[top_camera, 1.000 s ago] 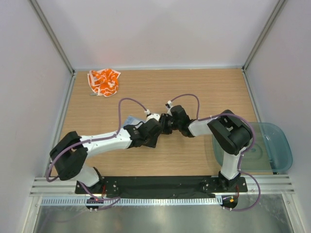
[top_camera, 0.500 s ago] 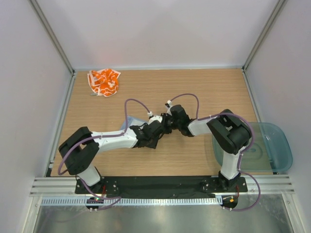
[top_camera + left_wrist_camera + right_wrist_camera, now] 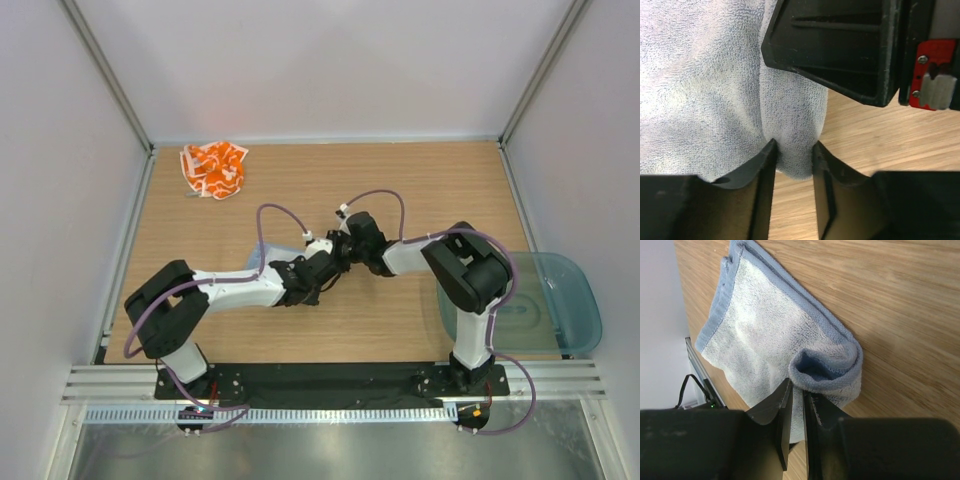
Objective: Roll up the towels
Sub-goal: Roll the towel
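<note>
The pale grey-blue towel point(image 3: 260, 257) lies mid-table, mostly hidden under both wrists. In the right wrist view the grey-blue towel point(image 3: 765, 340) has its near edge curled into a loose roll point(image 3: 832, 372). My right gripper point(image 3: 798, 387) is shut on a layer of that roll. In the left wrist view a fold of the grey-blue towel point(image 3: 700, 85) sits between my fingers, and my left gripper point(image 3: 794, 150) presses it from both sides. The two grippers, left point(image 3: 322, 272) and right point(image 3: 340, 248), meet tip to tip. The orange-patterned towel point(image 3: 213, 168) lies crumpled at the far left corner.
A translucent teal tray point(image 3: 575, 300) sits over the table's right edge beside the right arm. The right gripper's black body point(image 3: 840, 45) hangs close above the left gripper's fingers. White walls enclose the table on three sides.
The left arm's elbow has swung right and the wrist has shifted slightly right. The left jaws have narrowed onto the towel fold. The right gripper has edged left.
</note>
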Controlling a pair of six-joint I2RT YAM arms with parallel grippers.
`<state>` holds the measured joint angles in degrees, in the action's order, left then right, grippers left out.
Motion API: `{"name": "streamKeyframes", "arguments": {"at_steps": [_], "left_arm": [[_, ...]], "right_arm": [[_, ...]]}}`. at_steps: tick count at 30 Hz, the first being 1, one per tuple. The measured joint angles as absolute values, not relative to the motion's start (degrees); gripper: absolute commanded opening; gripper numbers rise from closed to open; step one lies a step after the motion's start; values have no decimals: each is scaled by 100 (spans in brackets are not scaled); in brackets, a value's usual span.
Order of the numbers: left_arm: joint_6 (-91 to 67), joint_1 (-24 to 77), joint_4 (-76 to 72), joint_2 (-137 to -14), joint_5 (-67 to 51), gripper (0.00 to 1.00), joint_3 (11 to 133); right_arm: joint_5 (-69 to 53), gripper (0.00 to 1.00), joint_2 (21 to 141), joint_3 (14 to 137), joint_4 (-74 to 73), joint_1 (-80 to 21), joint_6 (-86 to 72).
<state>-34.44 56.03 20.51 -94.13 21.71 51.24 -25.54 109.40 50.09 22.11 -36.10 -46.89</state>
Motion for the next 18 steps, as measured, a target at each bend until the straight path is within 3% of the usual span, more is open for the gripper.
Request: {"name": "streamKeyframes", "arguments": {"at_steps": [1, 3, 6, 18], "left_arm": [[-3437, 5603, 2053, -9415, 2193, 20, 5122], [-3413, 5603, 2051, -9441, 2237, 9, 5124], [-3393, 5603, 2064, -9504, 2274, 0, 5190], [-3347, 5537, 1658, -9192, 2082, 0, 4823]], "right_arm": [[-2571, 22, 10962, 5039, 2196, -3607, -4687], [-2613, 22, 11002, 5096, 2165, -3597, -4687], [-2657, 22, 11054, 5170, 2128, -3577, -4683], [-2945, 23, 11091, 5317, 1820, -3310, -4628]]}}
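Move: The towel's rolled-up edge runs forward from the left hand; its near end sits right between the left fingertips, about 1 cm lower. The roll's far end is some 10 cm straight ahead, and the middle of the flat, unrolled towel about 8 cm left and 6 cm ahead. From the right hand, the near end lies about 6 cm back, the far end 4 cm ahead, and the flat part 8 cm left, level front to back. Closing almost fully while the hand stays low in place, the left fingers pinch the near end of the towel roll between their tips. The right hand, its fingers still at the roll with their gap unchanged, creeps forward about 1 cm, then also shifts about 1 cm to its right. ##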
